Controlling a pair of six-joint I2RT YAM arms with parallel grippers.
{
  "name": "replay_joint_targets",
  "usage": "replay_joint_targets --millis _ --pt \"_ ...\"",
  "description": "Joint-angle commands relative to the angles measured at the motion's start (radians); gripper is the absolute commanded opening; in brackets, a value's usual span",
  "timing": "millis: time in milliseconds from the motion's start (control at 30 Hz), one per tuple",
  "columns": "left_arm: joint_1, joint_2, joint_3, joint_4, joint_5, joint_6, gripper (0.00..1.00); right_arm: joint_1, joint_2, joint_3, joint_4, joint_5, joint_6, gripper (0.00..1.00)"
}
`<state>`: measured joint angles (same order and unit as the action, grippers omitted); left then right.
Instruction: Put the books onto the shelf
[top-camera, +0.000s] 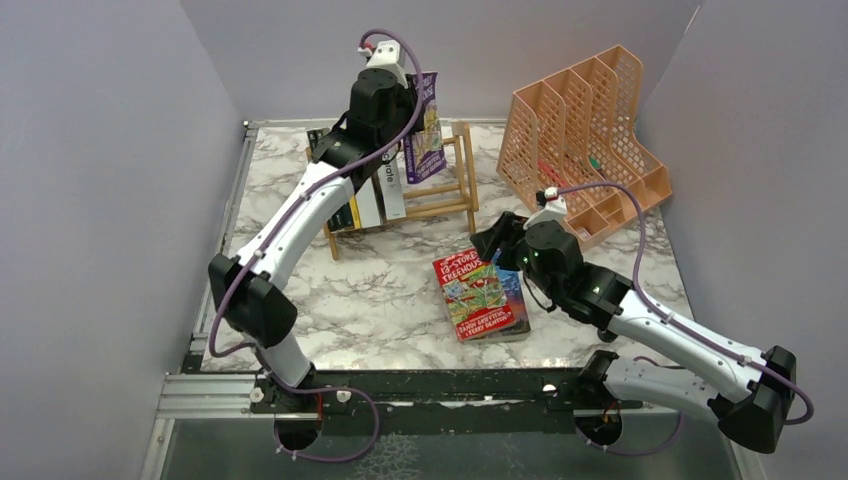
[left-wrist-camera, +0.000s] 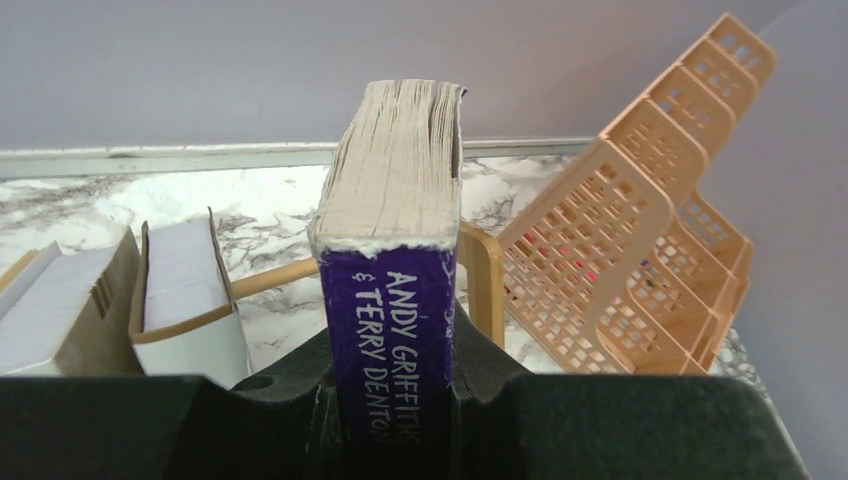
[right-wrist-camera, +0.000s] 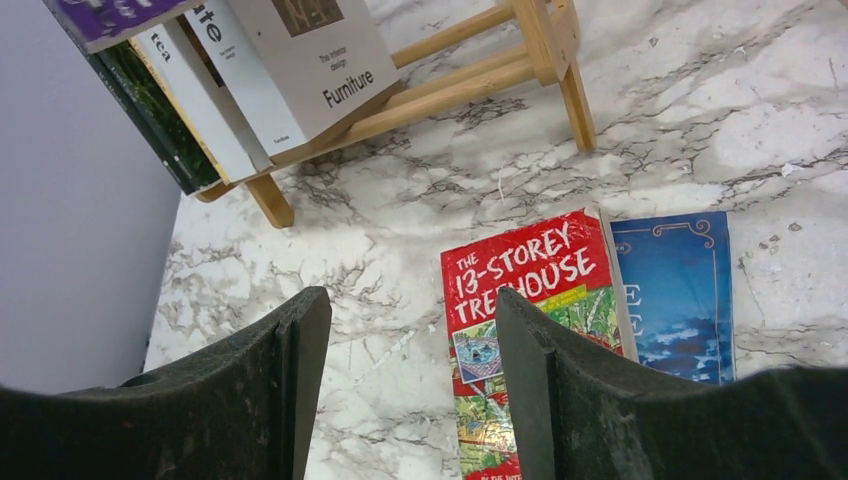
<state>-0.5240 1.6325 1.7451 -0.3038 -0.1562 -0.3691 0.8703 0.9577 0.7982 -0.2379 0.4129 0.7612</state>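
Note:
My left gripper (top-camera: 402, 100) is shut on a purple book (top-camera: 426, 140), holding it upright above the right half of the light-wood shelf (top-camera: 447, 196). The left wrist view shows its spine (left-wrist-camera: 392, 300) clamped between the jaws of that gripper (left-wrist-camera: 393, 355). Two white books (top-camera: 385, 195) and darker ones (top-camera: 345, 214) lean in the shelf's left part. A red book (top-camera: 474, 294) lies flat on the table, partly over a blue book (top-camera: 516, 296). My right gripper (top-camera: 497, 243) hovers open just above and behind them, its fingers (right-wrist-camera: 300, 350) over the top end of the red book (right-wrist-camera: 530, 280).
A peach mesh file organiser (top-camera: 585, 140) stands at the back right, close to the shelf's right end frame (left-wrist-camera: 484, 268). Purple walls close in the table on three sides. The marble table (top-camera: 380, 290) has its black front rail near the arm bases.

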Motion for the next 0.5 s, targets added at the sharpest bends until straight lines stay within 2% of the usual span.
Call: replay_joint_targets --millis 0,267,467 --pt "0.002 0.112 0.133 -0.019 -0.110 -0.040 0.00 -0.002 -0.009 -0.004 -0.030 0.050 -0.011 0.66" --pt "0.002 0.319 0.305 -0.144 -0.185 -0.072 0.00 -0.002 0.034 0.010 -0.033 0.060 -0.024 0.66" --pt "0.001 0.345 0.246 -0.172 -0.342 -0.087 0.00 -0.002 0.048 0.005 -0.032 0.061 -0.023 0.66"
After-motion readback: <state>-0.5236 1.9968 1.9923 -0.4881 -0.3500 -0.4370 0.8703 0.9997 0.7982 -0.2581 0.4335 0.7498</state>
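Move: The left hand already holds the purple book high over the rack; the free slot it is bound for lies about 6 cm ahead, 1 cm to the right and some 23 cm below. The Decorate book borders that slot, roughly 7 cm left, 5 cm ahead and 22 cm down from the hand; the rack's right end stands 9 cm right, 8 cm ahead, equally low. From the right hand the slot is some 26 cm ahead, 11 cm left and 8 cm lower. Down and forward goes the left hand, sinking about 11 cm and reaching some 7 cm out, the forward part fading towards the end, to bring the purple book into the gap between the Decorate book and the rack's right end. The wrist tips down about 15 degrees and swings slightly counter-clockwise; the fingers keep their pinch on the book. ##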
